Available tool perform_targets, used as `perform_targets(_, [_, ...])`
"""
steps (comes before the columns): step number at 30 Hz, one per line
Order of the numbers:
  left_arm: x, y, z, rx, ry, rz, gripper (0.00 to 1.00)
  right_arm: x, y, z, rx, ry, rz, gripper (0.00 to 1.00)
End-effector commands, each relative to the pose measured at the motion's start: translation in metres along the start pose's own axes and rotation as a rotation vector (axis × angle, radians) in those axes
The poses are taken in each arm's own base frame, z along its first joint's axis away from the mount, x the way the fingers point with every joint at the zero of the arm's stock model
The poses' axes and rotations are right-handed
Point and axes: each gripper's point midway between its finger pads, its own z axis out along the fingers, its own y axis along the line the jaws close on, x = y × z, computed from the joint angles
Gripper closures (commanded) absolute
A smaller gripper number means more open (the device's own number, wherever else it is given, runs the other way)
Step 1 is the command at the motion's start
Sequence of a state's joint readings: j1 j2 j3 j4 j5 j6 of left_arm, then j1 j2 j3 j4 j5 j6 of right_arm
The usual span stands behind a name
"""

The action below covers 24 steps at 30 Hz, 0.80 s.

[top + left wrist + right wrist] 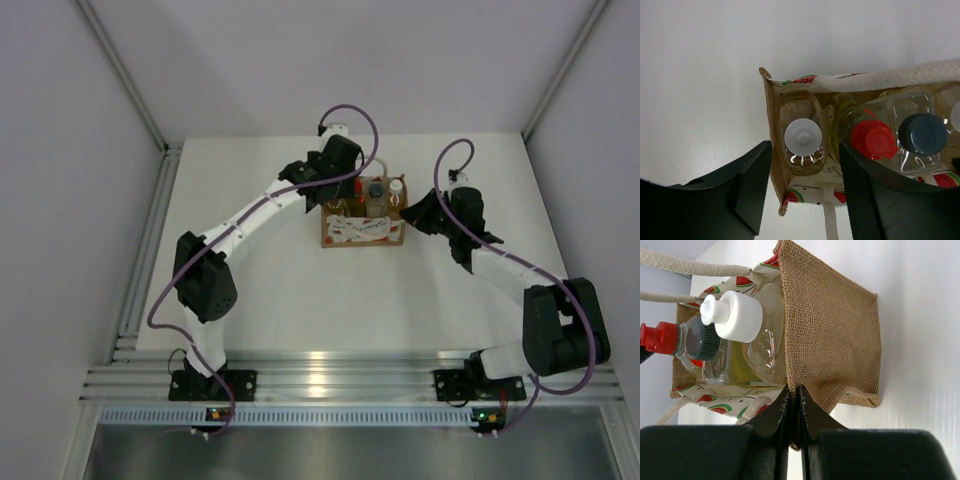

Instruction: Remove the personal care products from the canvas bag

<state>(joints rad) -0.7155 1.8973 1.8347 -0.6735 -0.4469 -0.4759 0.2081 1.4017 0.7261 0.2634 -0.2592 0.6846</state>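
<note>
The canvas bag [362,232] stands upright mid-table, with brown burlap sides [835,335] and a white panel printed with watermelons. Inside stand an amber bottle with a white cap [802,137], a yellow one with a red cap [872,139], a clear one with a dark cap [924,134], and another white-capped amber bottle [737,315]. My left gripper [805,187] is over the bag's left end. Its jaws straddle the first amber bottle and the end wall, close beside them, part-way closed. My right gripper [794,388] is shut on the rim of the bag's right burlap wall.
The bag's pale rope handles [685,267] loop over its top beside the bottle caps. The white table [270,300] has grey walls left, right and behind. An aluminium rail [320,385] runs along its near edge by the arm bases.
</note>
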Motion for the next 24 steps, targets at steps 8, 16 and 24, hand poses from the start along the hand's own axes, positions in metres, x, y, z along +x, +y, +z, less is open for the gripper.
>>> perform_targets(8, [-0.011,0.001,0.020,-0.067,-0.037,0.029,0.43,0.019,-0.028,-0.002,0.088,0.050,-0.009,0.94])
perform_targets(16, [0.000,0.001,0.035,-0.094,-0.018,0.043,0.49,0.018,-0.028,-0.004,0.091,0.044,-0.012,0.95])
perform_targets(24, [0.001,0.000,0.034,-0.082,-0.011,0.040,0.87,0.018,-0.026,-0.005,0.082,0.042,-0.009,0.95])
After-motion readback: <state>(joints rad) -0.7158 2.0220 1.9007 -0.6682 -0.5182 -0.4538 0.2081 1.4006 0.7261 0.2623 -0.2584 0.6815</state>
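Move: The white cap of the leftmost bottle sits about 2 cm ahead of the left hand, neither left nor right, and some 4 cm below it. The red cap stands 5 cm to the right of that white cap and level with it in reach, and the blue-grey cap is about 9 cm to its right, also level. From the right hand, already pinching the bag's near right edge, the white cap lies roughly 15 cm left, 4 cm ahead and a little higher. The leftmost bottle's white cap is straddled and then gripped by the left hand, which sinks about 3 cm and eases some 2 cm forward, most of the drop coming early, while its half-open fingers close onto the cap's two sides. The right hand stays put and keeps its pinch on the bag's right edge. ##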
